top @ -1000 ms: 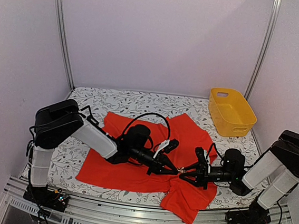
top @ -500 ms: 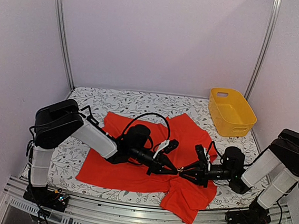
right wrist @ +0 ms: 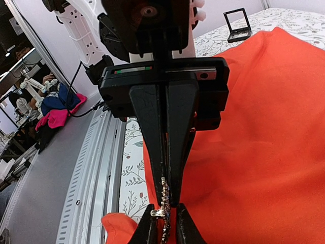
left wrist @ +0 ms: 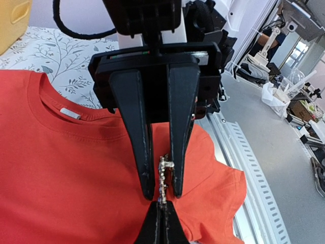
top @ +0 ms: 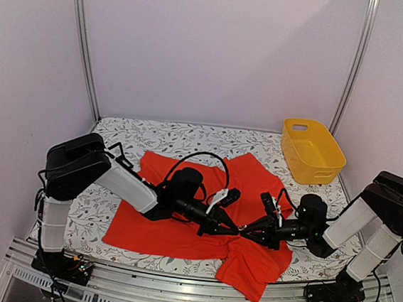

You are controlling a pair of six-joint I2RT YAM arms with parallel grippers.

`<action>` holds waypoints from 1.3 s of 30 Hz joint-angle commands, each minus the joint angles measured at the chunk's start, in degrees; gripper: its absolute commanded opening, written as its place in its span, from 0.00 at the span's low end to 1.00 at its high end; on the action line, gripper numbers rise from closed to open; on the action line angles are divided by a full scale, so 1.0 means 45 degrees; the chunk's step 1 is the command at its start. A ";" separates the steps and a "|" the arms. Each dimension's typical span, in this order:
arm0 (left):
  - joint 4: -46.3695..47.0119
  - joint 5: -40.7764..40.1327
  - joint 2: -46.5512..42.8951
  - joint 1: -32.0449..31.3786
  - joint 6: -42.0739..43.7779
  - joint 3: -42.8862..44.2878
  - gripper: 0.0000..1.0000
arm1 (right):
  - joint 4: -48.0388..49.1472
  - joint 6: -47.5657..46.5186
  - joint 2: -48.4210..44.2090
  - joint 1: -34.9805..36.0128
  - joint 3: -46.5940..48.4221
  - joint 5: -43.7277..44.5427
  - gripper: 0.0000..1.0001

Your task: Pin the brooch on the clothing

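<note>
The clothing (top: 172,228), a red-orange T-shirt, lies spread on the table, its collar (left wrist: 61,109) in the left wrist view. Just above it the two grippers meet tip to tip. My left gripper (left wrist: 161,206) is shut on one end of the brooch (left wrist: 163,175), a thin glittery silver strip held edge-on. My right gripper (left wrist: 162,193) faces it, its jaws narrowly apart on either side of the brooch, with slim gaps showing. In the right wrist view the brooch (right wrist: 164,216) sits between my right fingers (right wrist: 154,223), its small crosspiece touching the left one.
A yellow basket (top: 312,151) stands at the back right. A small black display box (right wrist: 237,26) sits open on the patterned cloth beyond the shirt. The metal rail (left wrist: 254,168) runs along the near table edge.
My right gripper has slid slightly left towards the left gripper, and its jaws have narrowed around the brooch. The left arm has held still.
</note>
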 commanded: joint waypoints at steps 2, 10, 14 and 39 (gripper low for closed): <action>0.0087 0.0194 -0.0533 -0.0121 0.0232 -0.0202 0.00 | -0.0388 0.0296 0.0199 -0.0247 0.0247 0.0087 0.12; 0.0198 0.0140 -0.0622 -0.0128 0.0223 -0.0371 0.00 | -0.0424 0.0560 0.0140 -0.0339 0.0258 0.0066 0.11; 0.0254 -0.0009 -0.0668 -0.0123 0.0260 -0.0465 0.00 | -0.0393 0.0566 0.0048 -0.0379 0.0132 0.0102 0.11; -0.0297 -0.2277 -0.0645 -0.0529 0.1461 -0.0552 0.00 | -0.4788 0.0492 -0.3807 -0.1189 0.0470 0.3265 0.42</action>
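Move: The brooch sits right at the right gripper's fingertips, about 1 cm to its left and level with it, between its nearly closed fingers. From that hand the clothing's collar is some 10 cm ahead and 10 cm to the right, and its near sleeve about 9 cm back and 2 cm right, both roughly 8 cm below. For the left gripper, already pinching the brooch, it is about 1 cm to the right. Keep the brooch pinched in the shut left fingers, letting that hand sink only about a centimetre. Hold the right gripper almost still at the brooch at first, then spread its fingers and back off: up some 3.5 cm, then forward and to the right too, about 2.5 cm each, turning slightly clockwise. ##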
